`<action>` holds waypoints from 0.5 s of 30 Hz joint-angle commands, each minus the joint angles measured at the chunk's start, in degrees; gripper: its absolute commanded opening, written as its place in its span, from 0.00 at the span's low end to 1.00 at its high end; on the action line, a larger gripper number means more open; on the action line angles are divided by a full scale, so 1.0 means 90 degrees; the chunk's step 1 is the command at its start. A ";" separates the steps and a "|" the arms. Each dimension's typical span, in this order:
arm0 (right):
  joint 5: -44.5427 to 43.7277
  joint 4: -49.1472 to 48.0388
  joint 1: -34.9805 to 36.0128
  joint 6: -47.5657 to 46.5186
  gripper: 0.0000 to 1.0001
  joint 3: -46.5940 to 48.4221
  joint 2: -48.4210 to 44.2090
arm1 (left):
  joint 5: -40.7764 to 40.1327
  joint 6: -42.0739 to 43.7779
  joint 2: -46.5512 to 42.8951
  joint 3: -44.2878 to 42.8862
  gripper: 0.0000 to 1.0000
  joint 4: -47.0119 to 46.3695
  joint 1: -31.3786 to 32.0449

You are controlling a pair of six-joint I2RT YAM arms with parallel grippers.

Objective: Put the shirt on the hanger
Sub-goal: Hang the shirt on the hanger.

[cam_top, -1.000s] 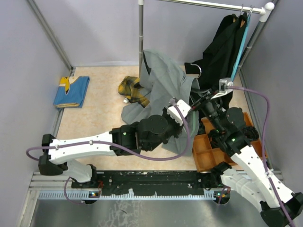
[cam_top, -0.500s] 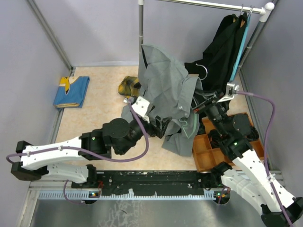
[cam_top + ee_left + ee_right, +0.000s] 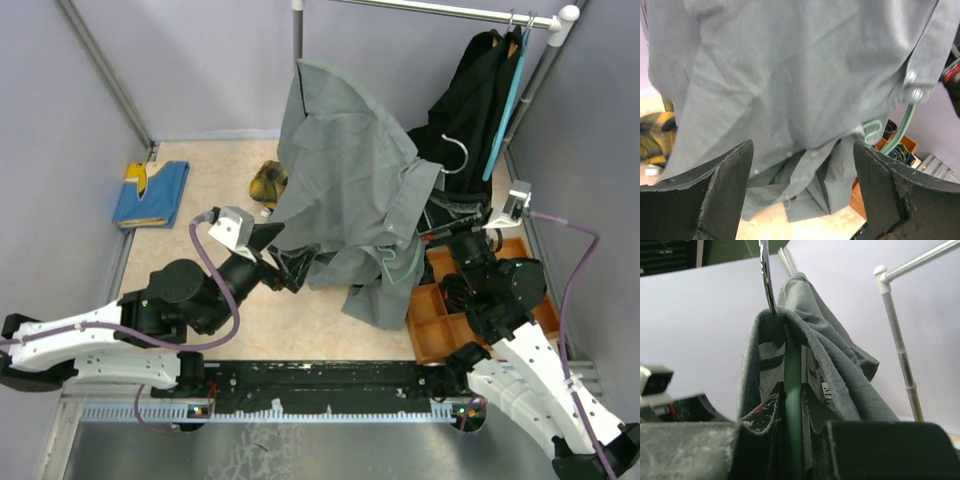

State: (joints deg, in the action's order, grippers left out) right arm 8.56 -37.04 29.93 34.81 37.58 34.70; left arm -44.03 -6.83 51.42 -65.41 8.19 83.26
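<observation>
A grey shirt (image 3: 345, 170) hangs draped over the pale green hanger, whose metal hook (image 3: 456, 154) sticks out at its right. My right gripper (image 3: 441, 233) holds it up from below, shut on the hanger's green stem (image 3: 792, 390), with the shirt's collar (image 3: 835, 365) wrapped round the hook (image 3: 766, 275). My left gripper (image 3: 296, 268) stands open just left of the shirt's lower hem, with nothing between its fingers. In the left wrist view the shirt (image 3: 790, 75) fills the frame beyond my gripper (image 3: 802, 146), and a bit of the hanger (image 3: 901, 131) pokes out under it.
A black garment (image 3: 470, 100) hangs on a teal hanger from the rail (image 3: 450, 10) at the back right. A rail post (image 3: 297, 40) stands behind the shirt. An orange tray (image 3: 440, 325) sits at the right, a blue cloth (image 3: 150, 193) at the left, a yellow plaid cloth (image 3: 267, 183) mid-table.
My left gripper has opened, let go of the shirt and pulled back to the left. My right arm has raised the hanger, so the shirt now hangs higher.
</observation>
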 commanded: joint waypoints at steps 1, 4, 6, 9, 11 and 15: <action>-0.0614 -0.1015 -0.0034 0.0278 0.00 0.0956 0.0178 | 0.0096 -0.0651 -0.0057 0.0574 0.84 -0.0497 0.0033; -0.0941 -0.0938 -0.0034 0.0402 0.00 0.1306 0.0351 | 0.0424 -0.1013 0.0104 0.0852 0.77 -0.0880 0.0038; -0.1105 -0.0939 -0.0032 0.0434 0.00 0.1474 0.0445 | 0.0599 -0.1248 0.0285 0.0997 0.73 -0.1137 0.0042; -0.1179 -0.0855 -0.0025 0.0342 0.00 0.1725 0.0567 | 0.0571 -0.1650 0.0512 0.1207 0.64 -0.1578 0.0043; -0.1128 -0.0825 -0.0037 0.0322 0.00 0.1818 0.0616 | 0.0564 -0.1838 0.0553 0.1439 0.55 -0.2151 0.0036; -0.1085 -0.0675 -0.0032 0.0339 0.00 0.1796 0.0601 | 0.0711 -0.1924 0.0638 0.1941 0.48 -0.3834 0.0037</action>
State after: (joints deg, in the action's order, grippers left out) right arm 0.69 -37.69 29.93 37.34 50.24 40.80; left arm -39.33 -21.12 57.01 -50.35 -8.95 83.29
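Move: The right gripper already holds the hanger near its neck; the middle of the grey shirt lies about 16 cm to its left, 3 cm ahead and 8 cm lower, and the rack rail some 33 cm straight ahead and 12 cm higher. From the open, empty left gripper the shirt's middle is about 12 cm ahead, 8 cm right and 5 cm down; the hanging sleeve is about 5 cm ahead, 13 cm right and 15 cm down. Raise the hanger and shirt about 8 cm with the right gripper, easing slightly to the right and rolling its left side up some 10 degrees, grip kept shut. Meanwhile, bring the left gripper down about 8 cm and right some 6 cm towards the hanging sleeve, below the shirt front, tipping the fingers down and closing them to about half open. ##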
